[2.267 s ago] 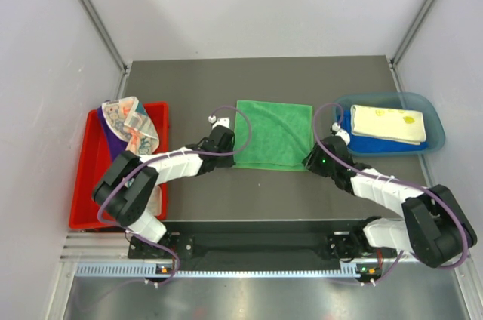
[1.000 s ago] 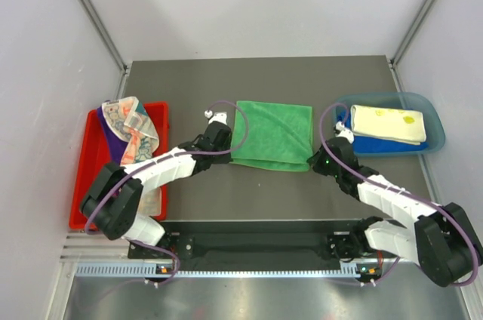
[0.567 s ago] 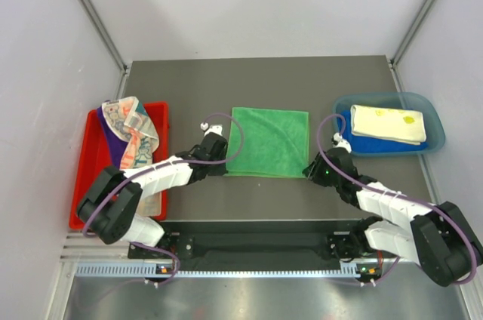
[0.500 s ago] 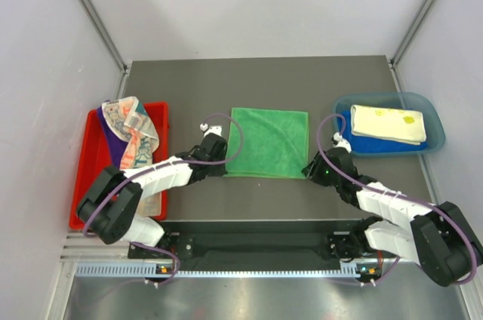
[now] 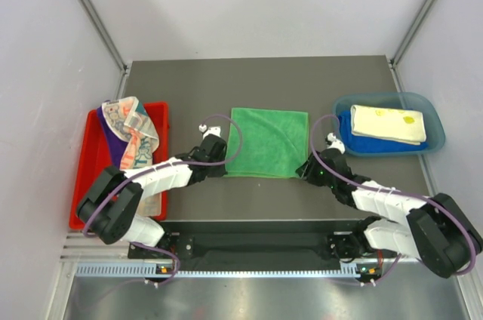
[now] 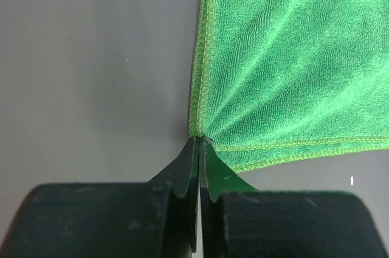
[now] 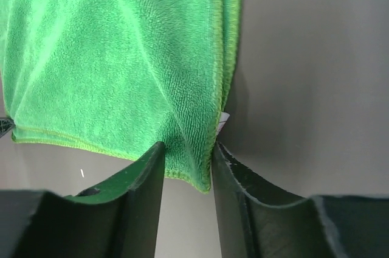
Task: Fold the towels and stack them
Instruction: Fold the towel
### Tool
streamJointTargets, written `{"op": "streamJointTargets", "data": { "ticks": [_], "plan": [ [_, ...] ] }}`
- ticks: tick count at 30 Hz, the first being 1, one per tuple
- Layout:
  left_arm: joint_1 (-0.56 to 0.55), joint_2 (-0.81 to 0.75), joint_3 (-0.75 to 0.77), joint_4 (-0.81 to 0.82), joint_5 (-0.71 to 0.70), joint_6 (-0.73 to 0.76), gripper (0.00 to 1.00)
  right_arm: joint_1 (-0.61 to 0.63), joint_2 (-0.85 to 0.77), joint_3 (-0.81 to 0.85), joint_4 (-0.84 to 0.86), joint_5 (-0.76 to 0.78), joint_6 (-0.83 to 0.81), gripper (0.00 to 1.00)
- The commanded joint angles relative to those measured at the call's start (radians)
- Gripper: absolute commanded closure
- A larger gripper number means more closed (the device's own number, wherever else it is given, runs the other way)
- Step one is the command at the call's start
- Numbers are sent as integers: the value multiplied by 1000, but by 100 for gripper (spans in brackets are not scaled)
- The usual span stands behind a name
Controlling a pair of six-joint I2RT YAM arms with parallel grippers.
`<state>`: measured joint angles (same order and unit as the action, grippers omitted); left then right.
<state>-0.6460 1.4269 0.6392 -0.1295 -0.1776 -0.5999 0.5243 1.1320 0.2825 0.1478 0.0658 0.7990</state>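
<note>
A green towel point(image 5: 268, 141), folded to a flat square, lies in the middle of the table. My left gripper point(image 5: 223, 167) is shut on its near left corner; in the left wrist view the corner of the towel point(image 6: 292, 63) is pinched at the tips of the gripper point(image 6: 199, 141). My right gripper point(image 5: 303, 171) stands open at the near right corner. In the right wrist view that corner of the towel point(image 7: 121, 57) lies loose between the spread fingers of the gripper point(image 7: 187, 151). More towels sit in the side containers.
A translucent blue bin point(image 5: 434, 127) at the right holds a pale yellow towel point(image 5: 389, 124) on a blue towel point(image 5: 362, 144). A red tray point(image 5: 87, 176) at the left holds a crumpled white and orange towel point(image 5: 130, 127) over a purple one.
My right gripper is closing on the green towel's near right corner. Both arms drew toward the near edge and the towel settled flat. The left gripper stays shut.
</note>
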Motion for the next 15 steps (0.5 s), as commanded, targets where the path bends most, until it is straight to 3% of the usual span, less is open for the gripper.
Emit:
{"op": "streamJointTargets", "data": {
  "ticks": [1,4,5,8,15],
  "plan": [
    [2,-5,-16,22,-23,-18,100,48,77,10,-39,43,19,64],
    [2,-13,-16,2,-25,-31,100,51,126,29,-37,39,13,75],
    [0,-19,-16,-15,-23,-38,100,51,126,30,-43,37,11,88],
    [0,-62,-15,-51,-8,-52,100,51,92,40,-91,40,-6,100],
    [0,-201,-12,-229,7,-101,100,59,-103,35,-313,8,-46,100]
  ]
}}
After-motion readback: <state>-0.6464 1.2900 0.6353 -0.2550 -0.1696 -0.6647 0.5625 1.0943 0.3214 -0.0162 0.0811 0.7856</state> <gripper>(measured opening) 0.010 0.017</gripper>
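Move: Between the right hand's half-open fingers lies the towel's near right corner, about 1 cm to the left of the hand point and 1 cm below it. The towel's middle is some 8 cm ahead and 10 cm left of that hand, and the blue tray is roughly 13 cm ahead and 24 cm to its right. The shut left hand still holds the near left corner; the near right corner lies about 21 cm to its right, level with it. Shutting on the near right corner of the green towel, the right hand eases about 1 cm left and slightly forward, pinches the cloth, then draws back some 2.5 cm, drifting right. The left hand keeps its pinch, waits, then lifts its corner about 2.5 cm while pulling back about 1.5 cm. ##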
